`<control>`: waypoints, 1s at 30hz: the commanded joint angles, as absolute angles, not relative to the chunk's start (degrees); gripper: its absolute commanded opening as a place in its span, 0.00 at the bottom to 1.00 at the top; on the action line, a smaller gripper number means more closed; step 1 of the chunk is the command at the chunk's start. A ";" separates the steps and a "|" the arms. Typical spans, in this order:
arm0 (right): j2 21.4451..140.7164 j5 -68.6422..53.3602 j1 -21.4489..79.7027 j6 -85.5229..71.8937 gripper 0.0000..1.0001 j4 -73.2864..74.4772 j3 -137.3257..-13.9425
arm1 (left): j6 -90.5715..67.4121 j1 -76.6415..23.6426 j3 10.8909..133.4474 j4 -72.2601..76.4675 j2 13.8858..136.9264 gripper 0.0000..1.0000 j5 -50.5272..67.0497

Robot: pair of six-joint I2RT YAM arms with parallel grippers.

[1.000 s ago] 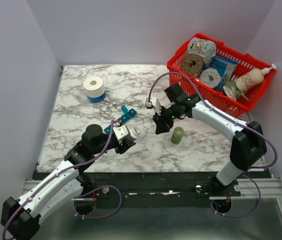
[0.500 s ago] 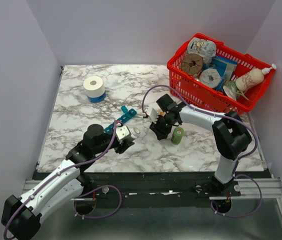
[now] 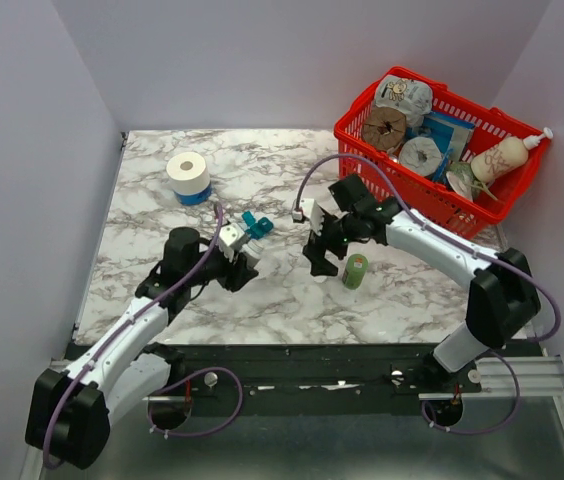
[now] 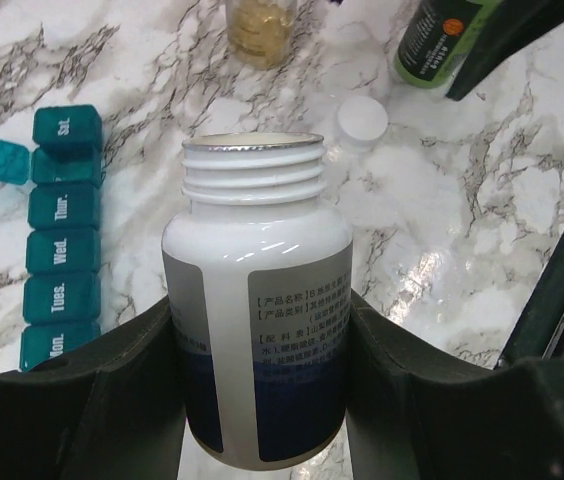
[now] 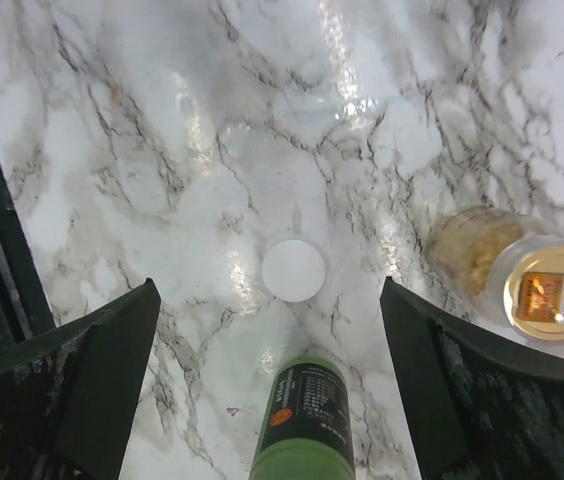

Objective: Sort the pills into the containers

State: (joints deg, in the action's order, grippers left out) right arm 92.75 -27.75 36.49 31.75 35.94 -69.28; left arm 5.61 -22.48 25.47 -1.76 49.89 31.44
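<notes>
My left gripper (image 4: 259, 340) is shut on a white pill bottle (image 4: 257, 270) with a blue label. The bottle has no cap and its open mouth points away from me. The teal pill organiser (image 4: 62, 240) lies to its left, with day-labelled lids shut and one lid open at the far end. In the top view the left gripper (image 3: 239, 258) is just near-left of the organiser (image 3: 255, 224). A white cap (image 5: 294, 269) lies on the table below my open, empty right gripper (image 5: 270, 300), which also shows in the top view (image 3: 319, 258).
A green bottle (image 3: 355, 271) stands right of the right gripper. An amber pill bottle (image 5: 517, 275) with a gold lid lies beyond the cap. A red wire basket (image 3: 357, 112) of odds stands at the back right. A tape roll (image 3: 188, 175) stands at the back left.
My left arm has carried the white bottle back and to the left, next to the organiser. My right gripper came in toward the bottle, then drew back a little.
</notes>
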 commanded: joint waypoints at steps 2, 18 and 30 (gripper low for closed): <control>86.93 -32.69 33.40 33.13 1.00 37.27 -71.72 | -3.50 -21.78 36.64 -8.95 55.02 0.00 41.48; 84.82 -34.63 31.11 32.17 1.00 35.60 -70.14 | 0.28 -18.06 34.47 -3.72 57.12 0.00 36.28; 83.94 -34.63 29.97 31.46 1.00 34.37 -68.91 | 7.12 -18.38 43.07 -13.01 65.65 0.00 34.35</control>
State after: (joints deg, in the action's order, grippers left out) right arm 85.32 -33.15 30.61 31.94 35.62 -70.04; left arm 4.56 -19.18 43.44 -13.82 66.89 33.71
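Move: The left hand holds the open white bottle; the pill box's open compartment, beside Sat., lies roughly 14 cm ahead, 2 cm right and 11 cm below. From the right hand that compartment is about 12 cm ahead, 13 cm left and 8 cm down. The white cap lies almost under the right hand, 9 cm down, 1 cm ahead and 1 cm right; the amber bottle is some 9 cm ahead and 1 cm right, the green bottle level and 8 cm right, both 6 cm lower. Keeping its pinch on the open white bottle, the left hand first lifts about 5 cm, then sinks most of that again while easing some 4 cm forward towards the open pill box compartment, the wrist tipping down about 10 degrees. The right hand, already wide open and clear of the cap, goes on rising between the amber and green bottles, by about 5.5 cm, then stays there. ##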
